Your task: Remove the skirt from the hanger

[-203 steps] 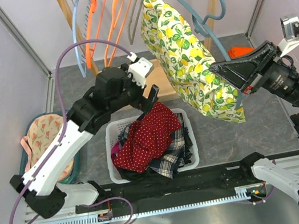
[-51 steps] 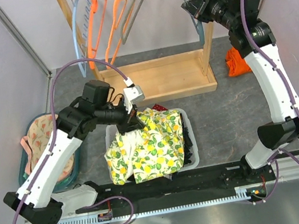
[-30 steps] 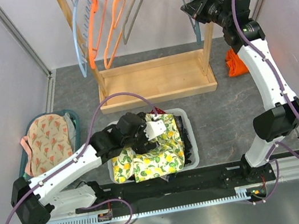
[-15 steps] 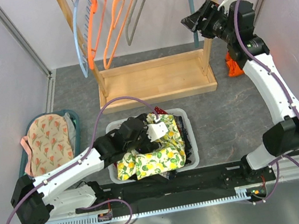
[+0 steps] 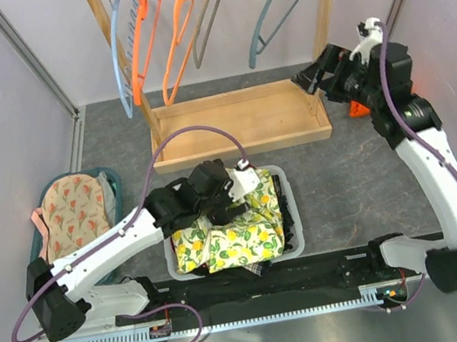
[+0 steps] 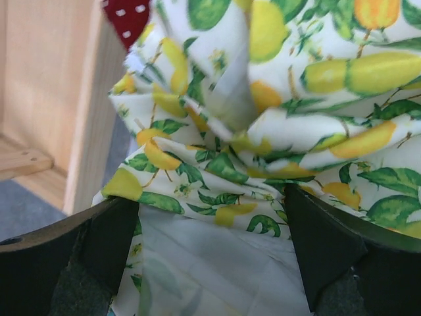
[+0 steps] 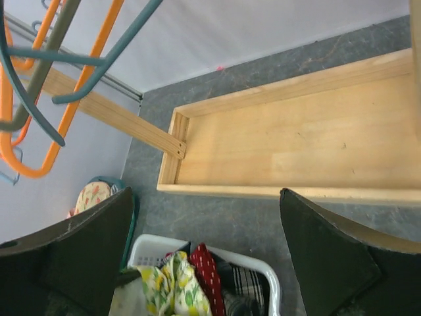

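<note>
The lemon-print skirt (image 5: 228, 242) lies crumpled on top of the clothes in the white basket (image 5: 293, 213), free of any hanger. My left gripper (image 5: 237, 207) is open right over it, and in the left wrist view the cloth (image 6: 263, 131) bunches up just beyond my left gripper (image 6: 214, 257), with nothing pinched. The teal hanger (image 5: 279, 7) hangs bare on the wooden rail. My right gripper (image 5: 310, 81) is open and empty, below and to the right of that hanger. In the right wrist view my right gripper (image 7: 207, 250) looks across at the rack's wooden base, with the hanger (image 7: 99, 52) at the upper left.
A dark plaid garment (image 5: 275, 194) and a red dotted one (image 7: 207, 270) lie under the skirt. Light-blue (image 5: 120, 48), orange (image 5: 140, 45), pale orange (image 5: 179, 42) and grey (image 5: 207, 24) hangers hang bare. The rack's wooden base (image 5: 238, 125) is behind the basket. A teal basket (image 5: 73, 216) sits at the left.
My right gripper opened, let go of the teal hanger on the rail and dropped down. My left gripper stayed open over the skirt in the basket.
</note>
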`<state>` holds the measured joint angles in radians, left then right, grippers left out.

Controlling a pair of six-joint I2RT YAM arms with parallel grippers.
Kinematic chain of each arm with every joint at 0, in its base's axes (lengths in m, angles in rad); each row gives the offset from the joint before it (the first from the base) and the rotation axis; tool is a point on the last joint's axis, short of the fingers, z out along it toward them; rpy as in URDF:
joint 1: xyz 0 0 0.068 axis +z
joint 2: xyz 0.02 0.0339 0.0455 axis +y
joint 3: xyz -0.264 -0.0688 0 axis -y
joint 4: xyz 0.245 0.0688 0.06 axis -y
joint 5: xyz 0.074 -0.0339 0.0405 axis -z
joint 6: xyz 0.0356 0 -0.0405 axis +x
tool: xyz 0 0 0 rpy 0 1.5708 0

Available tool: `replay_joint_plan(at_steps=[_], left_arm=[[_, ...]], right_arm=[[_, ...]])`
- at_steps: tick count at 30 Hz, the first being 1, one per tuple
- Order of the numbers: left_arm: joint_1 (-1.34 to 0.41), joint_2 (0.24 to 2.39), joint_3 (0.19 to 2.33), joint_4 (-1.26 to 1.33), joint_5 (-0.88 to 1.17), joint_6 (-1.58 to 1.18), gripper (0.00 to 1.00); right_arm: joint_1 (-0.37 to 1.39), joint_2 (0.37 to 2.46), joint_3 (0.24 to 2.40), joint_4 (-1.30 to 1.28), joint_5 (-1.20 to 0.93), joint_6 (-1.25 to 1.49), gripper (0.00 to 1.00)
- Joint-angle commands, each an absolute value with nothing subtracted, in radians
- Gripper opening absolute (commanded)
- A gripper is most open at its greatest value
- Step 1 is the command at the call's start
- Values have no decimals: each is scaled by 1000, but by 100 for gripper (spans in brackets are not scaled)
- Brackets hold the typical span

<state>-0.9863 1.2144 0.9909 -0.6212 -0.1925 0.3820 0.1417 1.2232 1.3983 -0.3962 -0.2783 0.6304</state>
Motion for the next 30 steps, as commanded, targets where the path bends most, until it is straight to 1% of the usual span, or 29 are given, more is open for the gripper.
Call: replay_joint_plan(at_steps=[1,3,5,8,12,15,17,21,23,24,25,27,30], left_arm=[[-991,1220,1189,-784,-319,394,100],[-992,1216,1283,-831,-324,431,99],[-992,1212,1334,-842,-337,465,99],[-991,1195,1429,-845,-345,498,99],[-992,1171,1592,-870,-324,482,99],[-980,1128,1649,-900,-292,454,99],[-928,1066,1648,-896,-269,451,99],[-798,947,1488,-818,-265,411,99],[-738,904,1369,-758,-293,391,99],[-721,893,1338,-740,-313,384,99],[-694,887,1312,-723,-311,370,99],[-675,884,1289,-712,-278,350,99],[-640,894,1310,-715,-210,304,99]], right_arm=[[144,1048,1325,-481,-259,560,98],[144,993,1296,-541,-258,539,98],[144,951,1279,-590,-241,515,98],[146,907,1247,-603,-229,515,98],[144,873,1206,-615,-222,511,98],[144,850,1184,-641,-201,480,98],[146,827,1166,-670,-167,437,98],[144,795,1100,-670,-111,411,94],[147,798,1082,-661,-104,410,95],[146,801,1083,-657,-101,405,98],[150,811,1089,-650,-101,402,98],[159,822,1103,-650,-86,394,98],[187,835,1123,-657,-55,385,98]])
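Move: The lemon skirt lies in the white basket about 5 cm below the left hand and 3 cm nearer the base, with the basket's middle under it; the wooden rack base is some 21 cm ahead and 6 cm right, the teal basket about 37 cm left and 4 cm ahead. From the right hand, the emptied blue-grey hanger is roughly 11 cm ahead, 5 cm left and 7 cm higher; the skirt is about 21 cm back, 24 cm left and 28 cm below. Lift the open left gripper about 25 cm off the lemon skirt, then swing it left some 12 cm, sinking slightly, clear of the basket's left side, tipping the fingers upward and turning counter-clockwise. Meanwhile keep the right gripper open and draw it back from the blue-grey hanger, then lower it, drifting a little right with its left side rolling down. ##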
